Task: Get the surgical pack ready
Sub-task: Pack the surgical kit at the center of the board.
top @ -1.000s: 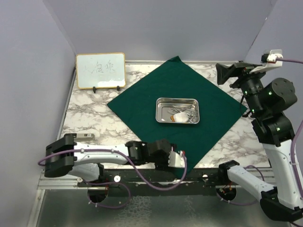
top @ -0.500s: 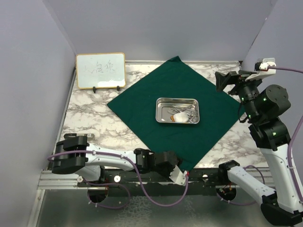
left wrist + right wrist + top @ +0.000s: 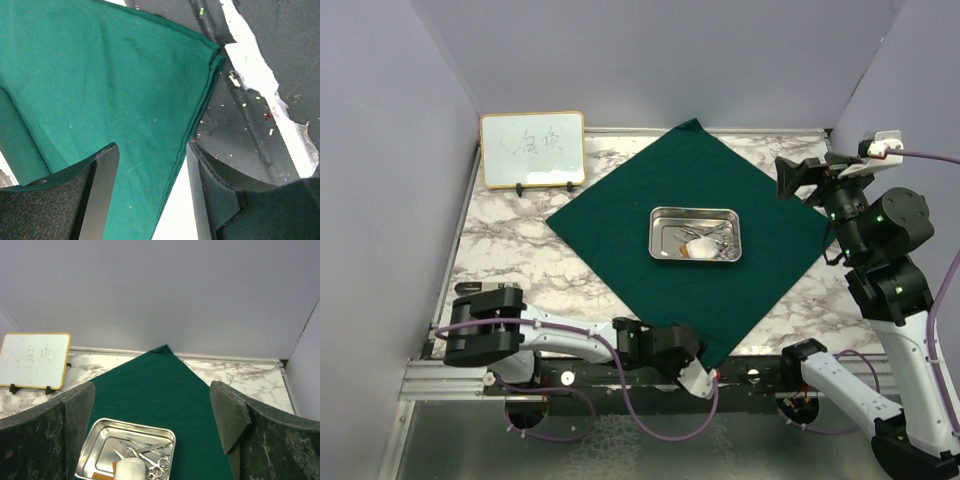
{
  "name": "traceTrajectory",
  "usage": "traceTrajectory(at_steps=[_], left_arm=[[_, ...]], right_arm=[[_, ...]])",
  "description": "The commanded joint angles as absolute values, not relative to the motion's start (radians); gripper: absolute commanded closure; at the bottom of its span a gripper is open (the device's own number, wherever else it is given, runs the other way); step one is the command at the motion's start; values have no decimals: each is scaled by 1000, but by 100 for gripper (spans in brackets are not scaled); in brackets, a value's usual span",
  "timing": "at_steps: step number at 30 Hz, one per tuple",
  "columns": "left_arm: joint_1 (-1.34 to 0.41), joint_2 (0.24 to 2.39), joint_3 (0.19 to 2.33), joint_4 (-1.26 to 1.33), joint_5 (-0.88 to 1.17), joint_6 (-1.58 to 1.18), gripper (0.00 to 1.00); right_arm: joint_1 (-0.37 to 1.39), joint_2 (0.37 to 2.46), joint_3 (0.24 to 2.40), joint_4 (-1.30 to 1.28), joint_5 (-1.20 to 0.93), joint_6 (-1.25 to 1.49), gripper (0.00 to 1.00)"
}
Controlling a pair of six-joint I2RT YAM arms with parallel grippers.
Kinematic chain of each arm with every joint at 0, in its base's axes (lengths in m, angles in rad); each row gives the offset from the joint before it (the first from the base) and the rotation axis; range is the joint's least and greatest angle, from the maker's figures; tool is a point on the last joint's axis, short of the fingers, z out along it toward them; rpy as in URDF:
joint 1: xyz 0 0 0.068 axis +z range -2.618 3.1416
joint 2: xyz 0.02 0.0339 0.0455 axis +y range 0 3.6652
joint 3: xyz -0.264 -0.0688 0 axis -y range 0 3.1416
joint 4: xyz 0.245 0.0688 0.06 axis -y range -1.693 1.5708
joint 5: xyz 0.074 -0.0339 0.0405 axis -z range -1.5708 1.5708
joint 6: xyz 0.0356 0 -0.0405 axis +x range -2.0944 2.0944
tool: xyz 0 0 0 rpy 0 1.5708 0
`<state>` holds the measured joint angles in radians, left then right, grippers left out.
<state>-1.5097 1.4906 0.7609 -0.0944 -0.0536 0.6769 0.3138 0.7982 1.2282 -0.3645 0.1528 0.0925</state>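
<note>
The dark green drape [image 3: 690,180] lies spread as a diamond on the marble table. On its middle stands the steel tray [image 3: 695,211] with silver instruments [image 3: 150,455] and white gauze [image 3: 131,471] inside. My left gripper [image 3: 697,377] is low at the drape's near corner, by the table's front edge. In the left wrist view its jaws are open around the drape's hemmed edge [image 3: 190,125], and the left gripper [image 3: 152,195] is not closed on it. My right gripper [image 3: 792,178] hangs wide open, high over the drape's right side, with nothing between its fingers [image 3: 227,420].
A wood-framed whiteboard [image 3: 532,149] stands at the back left. Grey walls enclose the table on three sides. Bare marble [image 3: 510,250] shows left of the drape. The black mounting rail [image 3: 620,378] runs along the front edge under my left gripper.
My left gripper sank lower at the drape's near corner and edged toward the front edge, and its jaws narrowed a little. The right arm shifted slightly, still open.
</note>
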Motion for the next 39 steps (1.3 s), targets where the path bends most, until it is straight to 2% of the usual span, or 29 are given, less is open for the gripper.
traceTrajectory(at_steps=[1, 19, 22, 28, 37, 39], left_arm=[[-1531, 1537, 785, -83, -40, 726, 40], [-1540, 1618, 778, 17, -121, 799, 43], [-1540, 1616, 777, 38, -141, 804, 51], [-1540, 1596, 760, 67, -175, 800, 83], [-1537, 1564, 762, 104, -178, 721, 100], [-1519, 1536, 759, 130, -164, 661, 100]], right_arm=[[313, 792, 1217, -330, 158, 82, 0], [313, 791, 1210, -329, 144, 81, 0], [313, 790, 1208, -327, 140, 81, 0], [313, 779, 1197, -322, 146, 77, 0], [312, 780, 1191, -320, 142, 79, 0], [313, 782, 1199, -325, 142, 81, 0]])
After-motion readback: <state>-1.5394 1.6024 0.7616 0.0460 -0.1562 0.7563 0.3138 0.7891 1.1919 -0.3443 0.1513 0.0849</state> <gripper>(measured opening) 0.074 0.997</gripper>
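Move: The left hand, fingers pointing right and down, hovers low over the near end of the green cloth. The edge it will grip is about 2 cm right, 1 cm ahead and 2 cm below; the cloth's near tip lies some 5 cm back and 4 cm right. The loaded tray's middle is roughly 26 cm ahead and 1 cm right. From the right hand, the edge to be gripped is about 21 cm back, 15 cm left and 40 cm lower. The left fingers close on the cloth's left edge just short of its near tip and pinch it. First the hand sinks about 2 cm with the fingers still half open, one each side of the edge, then slides about 2 cm right; as they shut, it eases forward and up about 1 cm, rolling slightly. ##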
